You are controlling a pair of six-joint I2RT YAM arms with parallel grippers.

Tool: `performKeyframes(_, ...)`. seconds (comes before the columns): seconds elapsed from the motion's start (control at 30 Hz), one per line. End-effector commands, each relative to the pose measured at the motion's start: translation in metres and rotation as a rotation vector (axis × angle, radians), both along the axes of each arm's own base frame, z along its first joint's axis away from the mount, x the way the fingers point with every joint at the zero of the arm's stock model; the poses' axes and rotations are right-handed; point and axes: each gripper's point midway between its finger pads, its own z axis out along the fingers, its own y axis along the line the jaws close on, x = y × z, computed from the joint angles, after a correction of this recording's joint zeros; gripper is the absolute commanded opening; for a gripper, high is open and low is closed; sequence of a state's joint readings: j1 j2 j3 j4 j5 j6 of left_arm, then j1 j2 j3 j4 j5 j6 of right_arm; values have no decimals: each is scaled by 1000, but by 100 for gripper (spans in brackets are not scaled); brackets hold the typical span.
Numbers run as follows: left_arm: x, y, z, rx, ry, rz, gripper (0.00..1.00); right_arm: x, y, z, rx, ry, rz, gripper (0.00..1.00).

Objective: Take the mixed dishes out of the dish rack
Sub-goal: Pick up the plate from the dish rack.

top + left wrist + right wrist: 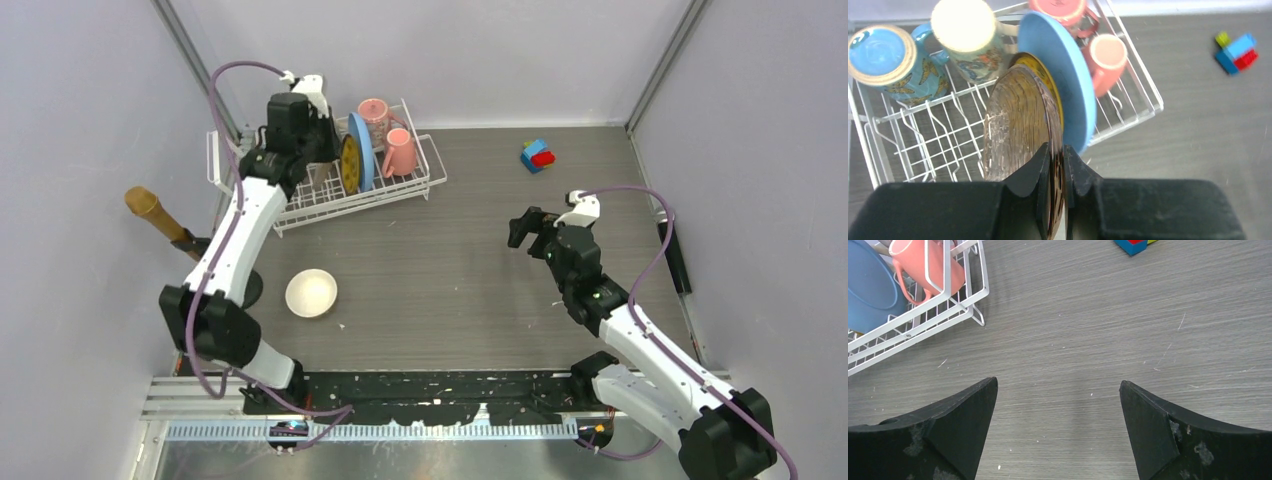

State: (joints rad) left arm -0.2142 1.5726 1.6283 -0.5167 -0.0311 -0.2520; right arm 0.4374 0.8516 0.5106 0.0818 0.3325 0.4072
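Observation:
The white wire dish rack (420, 185) stands at the back left. It holds the large light-blue plate (362, 150), the small yellow patterned plate (349, 165) and two pink mugs (374, 115) (400, 152). The left wrist view adds a cream mug (968, 35) and a teal mug (888, 57), both upside down in the rack (923, 145). My left gripper (1057, 155) is shut on the rim of a clear brownish glass plate, which stands on edge beside the yellow patterned plate. The small cream bowl (311, 293) sits on the table. My right gripper (520, 228) is open and empty over bare table (1058, 390).
Colourful toy blocks (538, 155) lie at the back right of the table. A wooden-handled object (150, 210) leans in at the left wall, and a dark object (675, 255) lies along the right edge. The rack's corner (948, 315) shows in the right wrist view.

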Motion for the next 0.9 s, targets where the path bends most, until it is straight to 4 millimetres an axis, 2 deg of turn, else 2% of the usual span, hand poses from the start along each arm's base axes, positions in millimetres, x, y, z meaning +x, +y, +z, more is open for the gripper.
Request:
performKeyframes(0.0, -43, -31, 46, 161, -246, -283, 0, 2, -5, 7, 20, 50, -60, 100)
performKeyframes(0.03, -54, -40, 49, 180, -299, -345, 0, 4, -7, 14, 19, 53, -81, 100)
performKeyframes(0.07, -71, -51, 49, 195, -344, -422, 0, 1, -9, 4, -4, 107, -89, 100)
performKeyframes(0.1, -88, -63, 49, 207, -394, -500, 0, 2, -9, 11, 0, 105, -92, 100)
performKeyframes(0.13, -105, -76, 45, 217, -435, -581, 0, 0, -9, 7, -4, 133, -95, 100)
performKeyframes(0.23, -162, -105, 31, 241, -596, -816, 0, 1, -5, 15, 22, 148, -91, 100)
performKeyframes(0.27, -178, -112, 29, 250, -656, -875, 0, -2, -6, 12, 19, 172, -95, 100)
performKeyframes(0.37, -221, -129, 22, 258, -797, -1036, 0, -5, -5, 22, 64, 192, -115, 100)
performKeyframes(0.43, -242, -138, 15, 248, -829, -1140, 3, -8, -3, 23, 91, 222, -115, 100)
performKeyframes(0.53, -257, -150, 6, 241, -817, -1230, 3, -11, 13, 29, 146, 253, -52, 100)
performKeyframes(0.57, -258, -153, -3, 257, -791, -1259, 2, -10, 18, 33, 165, 265, -35, 100)
performKeyframes(0.73, -270, -167, -33, 327, -755, -1415, 0, -18, 69, 40, 245, 362, 212, 100)
performKeyframes(0.8, -276, -170, -51, 352, -710, -1502, 0, -16, 78, 44, 250, 386, 251, 97)
performKeyframes(0.87, -280, -176, -59, 370, -669, -1565, 0, -15, 85, 40, 260, 422, 275, 96)
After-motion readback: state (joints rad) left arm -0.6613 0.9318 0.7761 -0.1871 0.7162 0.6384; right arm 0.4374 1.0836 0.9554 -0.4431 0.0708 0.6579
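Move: The left hand already holds the brown glass plate above the rack. The open right gripper it is being carried towards is roughly 46 cm to its right, 15 cm nearer the base and 12 cm lower. Still racked are the yellow plate, some 9 cm ahead, 3 cm right and 17 cm below, and the blue plate, 10 cm ahead, 6 cm right and 15 cm below. The white bowl lies about 22 cm back, 4 cm left and 27 cm below. From the right hand, the glass plate is about 45 cm left and 19 cm ahead. Keeping its pinch on the glass plate's rim, the left hand swings it quickly away from the rack, back about 27 cm and right some 16 cm, sinking a little only late on, while the wrist turns clockwise until the fingers point towards the right arm. Late on, the open right gripper comes about 5 cm left to meet it, rising slightly and tipping down some 20 degrees. ##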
